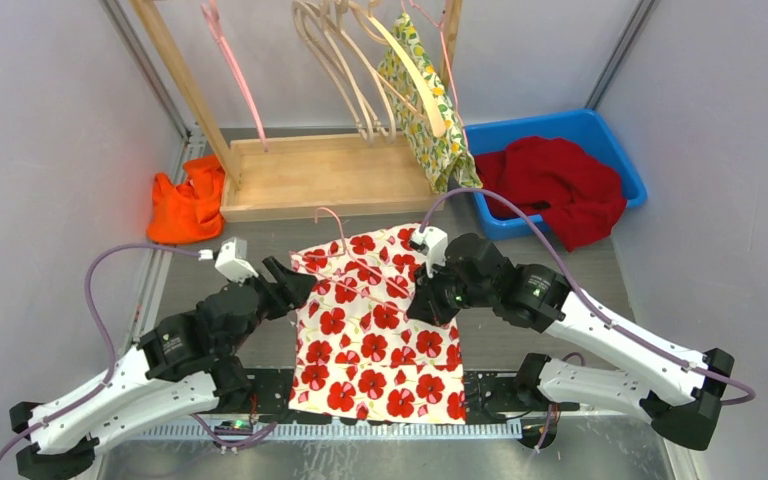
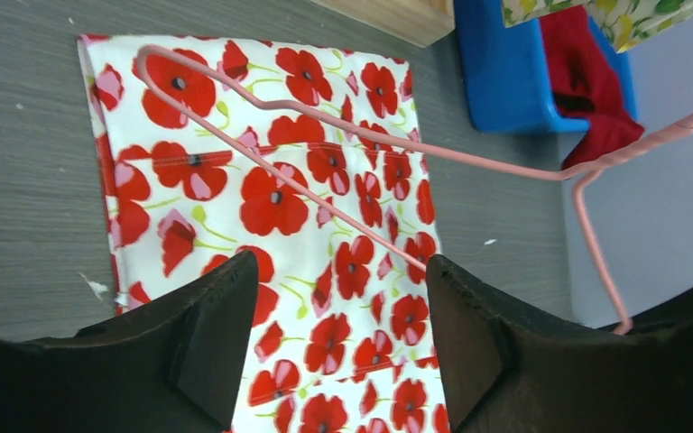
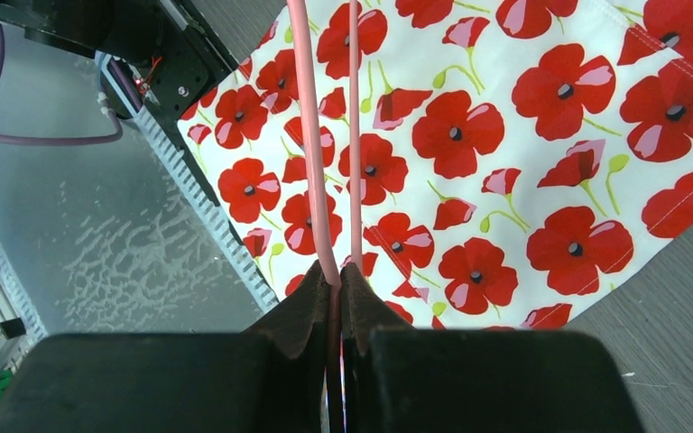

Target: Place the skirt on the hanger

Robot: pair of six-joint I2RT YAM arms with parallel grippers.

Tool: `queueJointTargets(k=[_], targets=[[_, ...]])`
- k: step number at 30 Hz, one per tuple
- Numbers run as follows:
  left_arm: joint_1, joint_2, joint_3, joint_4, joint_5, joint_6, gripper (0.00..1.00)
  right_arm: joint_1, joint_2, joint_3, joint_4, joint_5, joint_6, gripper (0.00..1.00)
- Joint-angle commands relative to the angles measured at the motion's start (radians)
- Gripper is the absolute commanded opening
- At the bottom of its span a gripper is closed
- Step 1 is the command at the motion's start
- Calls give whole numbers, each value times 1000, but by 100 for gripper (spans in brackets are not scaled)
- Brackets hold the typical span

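The skirt, white with red poppies, lies flat on the table between the two arms. A thin pink wire hanger hangs just above it, its hook toward the skirt's far edge. My right gripper is shut on the hanger's wire and hovers over the skirt's right side. My left gripper stands open at the skirt's upper left edge. In the left wrist view its fingers frame the skirt below, and the hanger runs up to the right fingertip.
A wooden rack with several hangers and a lemon-print garment stands at the back. A blue bin holding a red garment sits at back right. An orange cloth lies at back left.
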Motion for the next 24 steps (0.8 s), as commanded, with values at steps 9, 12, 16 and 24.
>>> queueJointTargets(k=[9, 12, 16, 24], targets=[[4, 33, 20, -56, -77, -441, 100, -4, -17, -30, 152, -20, 35, 1], [5, 53, 17, -81, -80, -560, 100, -3, -25, -48, 165, -33, 39, 1], [6, 90, 16, -83, -84, -668, 100, -3, -33, -72, 182, -42, 47, 1], [15, 156, -1, -56, -108, -838, 100, -2, -58, -99, 188, -46, 52, 1]])
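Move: The pink hanger's left end lies about 5 cm ahead of the left hand, 3 cm to its left and 3 cm lower; the hanger's neck is 7 cm ahead and 8 cm right, level in height. The poppy skirt's middle is some 14 cm right, 11 cm back and 12 cm below. From the right hand, already pinching the hanger, that left end is about 11 cm ahead, 26 cm left and 2 cm lower. Opening wide, the left gripper twists left-side-down about 35 degrees and dips some 2 cm towards the held hanger. ##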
